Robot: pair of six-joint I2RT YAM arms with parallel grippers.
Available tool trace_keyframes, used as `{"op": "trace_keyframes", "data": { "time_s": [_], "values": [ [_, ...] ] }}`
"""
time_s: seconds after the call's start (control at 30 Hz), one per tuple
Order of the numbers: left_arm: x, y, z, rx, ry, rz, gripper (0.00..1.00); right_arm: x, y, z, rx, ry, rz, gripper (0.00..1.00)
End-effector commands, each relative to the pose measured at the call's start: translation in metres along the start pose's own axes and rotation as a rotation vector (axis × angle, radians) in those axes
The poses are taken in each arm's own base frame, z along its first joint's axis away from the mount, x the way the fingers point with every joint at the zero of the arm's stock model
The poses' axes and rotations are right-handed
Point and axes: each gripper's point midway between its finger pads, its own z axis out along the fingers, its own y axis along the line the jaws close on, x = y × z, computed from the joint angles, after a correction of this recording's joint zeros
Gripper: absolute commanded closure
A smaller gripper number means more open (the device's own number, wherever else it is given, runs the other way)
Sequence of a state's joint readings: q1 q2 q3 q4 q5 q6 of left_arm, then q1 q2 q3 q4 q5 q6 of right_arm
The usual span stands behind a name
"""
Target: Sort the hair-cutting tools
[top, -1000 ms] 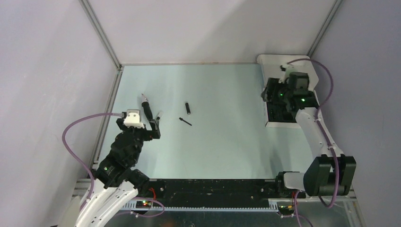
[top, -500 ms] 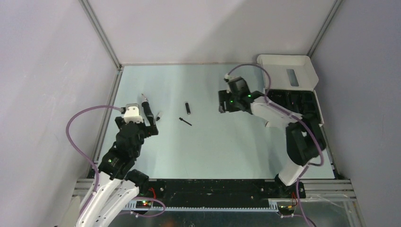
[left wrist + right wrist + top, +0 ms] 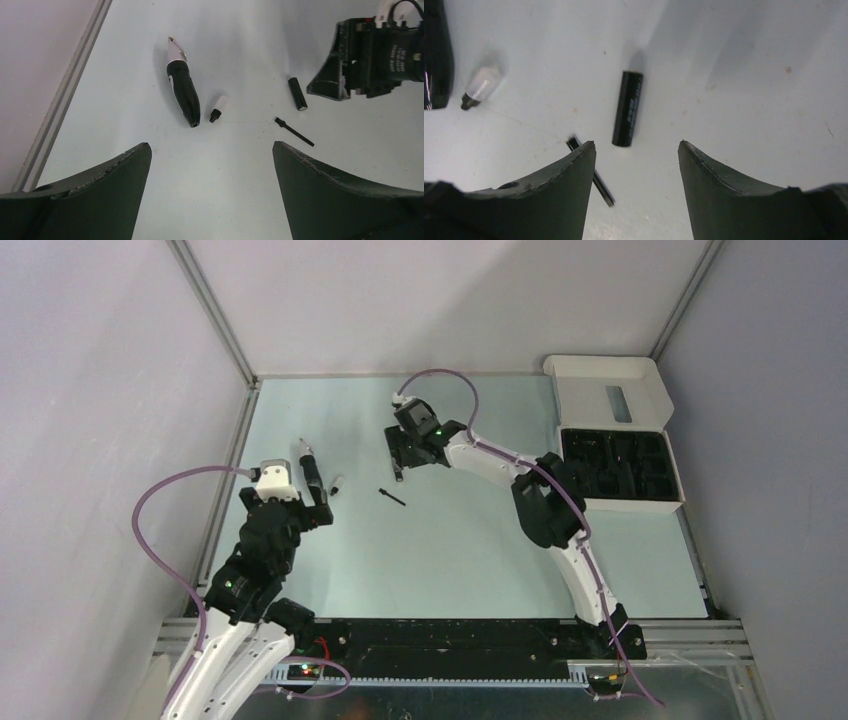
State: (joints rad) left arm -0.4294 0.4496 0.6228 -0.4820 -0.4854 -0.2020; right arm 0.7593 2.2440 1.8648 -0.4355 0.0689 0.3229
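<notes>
The hair-cutting tools lie loose on the pale table. The black trimmer body (image 3: 311, 473) (image 3: 183, 92) with its silver tip is at the left. A small white-capped piece (image 3: 336, 484) (image 3: 218, 107) (image 3: 481, 85) lies beside it. Further right are a short black cylinder (image 3: 398, 473) (image 3: 297, 93) (image 3: 628, 108) and a thin stick (image 3: 392, 497) (image 3: 294, 132) (image 3: 599, 185). My left gripper (image 3: 288, 508) (image 3: 210, 150) is open and empty, just short of the trimmer body. My right gripper (image 3: 405, 455) (image 3: 636, 147) hovers open over the cylinder, which lies just ahead of its fingertips.
The white box (image 3: 575, 502) with its black moulded insert sits at the right edge, its lid (image 3: 610, 390) folded back. The right arm (image 3: 540, 500) stretches across the table from there. Metal frame rails (image 3: 225, 490) border the left side.
My right arm has swung from the box at the right across to the middle, and now stands over the short cylinder. Its jaws narrowed slightly. The left gripper shifted slightly.
</notes>
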Motion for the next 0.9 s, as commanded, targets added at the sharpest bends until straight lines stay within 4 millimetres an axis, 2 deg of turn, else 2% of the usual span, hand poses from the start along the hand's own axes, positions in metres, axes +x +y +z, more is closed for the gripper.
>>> {"op": "trace_keyframes", "data": {
  "time_s": [0.0,0.03,0.07,0.27,0.43,0.47,0.57,0.6,0.63,0.67,0.73,0.87],
  "values": [
    [-0.014,-0.004,-0.002,0.020,-0.040,-0.036,0.02,-0.017,0.009,0.011,0.013,-0.022,0.031,0.35],
    [-0.014,-0.004,-0.002,0.022,-0.042,-0.036,0.02,-0.011,0.008,0.019,0.018,-0.007,0.032,0.37],
    [-0.014,-0.004,-0.002,0.024,-0.042,-0.037,0.02,-0.014,0.011,0.021,0.013,-0.016,0.036,0.38],
    [-0.015,-0.005,-0.003,0.030,-0.047,-0.038,0.02,-0.006,0.011,0.045,0.026,0.004,0.037,0.47],
    [-0.014,-0.005,-0.003,0.032,-0.047,-0.038,0.02,0.001,0.010,0.054,0.043,0.024,0.025,0.56],
    [-0.014,-0.005,-0.003,0.033,-0.047,-0.037,0.02,0.003,0.009,0.055,0.052,0.026,0.022,0.61],
    [-0.014,-0.006,-0.003,0.034,-0.047,-0.037,0.02,0.010,0.002,0.053,0.080,0.043,0.013,0.74],
    [-0.014,-0.006,-0.003,0.035,-0.047,-0.036,0.02,0.006,0.002,0.048,0.081,0.035,0.011,0.80],
    [-0.014,-0.006,-0.003,0.035,-0.046,-0.035,0.02,0.015,-0.003,0.048,0.094,0.052,0.005,0.82],
    [-0.014,-0.006,-0.003,0.035,-0.046,-0.035,0.02,0.009,-0.002,0.041,0.090,0.034,0.005,0.87],
    [-0.013,-0.006,-0.003,0.038,-0.045,-0.034,0.02,0.011,-0.009,0.032,0.098,0.038,0.002,0.95],
    [-0.013,-0.008,-0.002,0.045,-0.041,-0.033,0.02,0.016,-0.026,0.010,0.123,0.054,-0.023,0.98]
  ]
}}
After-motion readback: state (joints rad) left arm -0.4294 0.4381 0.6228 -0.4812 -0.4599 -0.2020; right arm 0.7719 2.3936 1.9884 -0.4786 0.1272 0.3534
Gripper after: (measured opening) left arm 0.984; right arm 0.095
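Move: The battery lies close ahead of the open right hand, about 2 cm farther out, 3 cm to the left and 5 cm below. At that same table height the small brush is some 5 cm back and 4 cm left of the hand, the oil bottle about 2 cm back and 15 cm left, and the black trimmer roughly 2 cm ahead and 21 cm left. From the left hand the battery is around 20 cm ahead, 19 cm right and 19 cm below. Forward and left by 2 to 3 cm, then down some 4 cm, the right hand settles over the battery with its fingers straddling it, their gap already narrowing. Low at the table they close almost fully and pinch the battery by its sides near the middle, and the hand then draws back and to the right by 1 to 2 cm, staying low. ##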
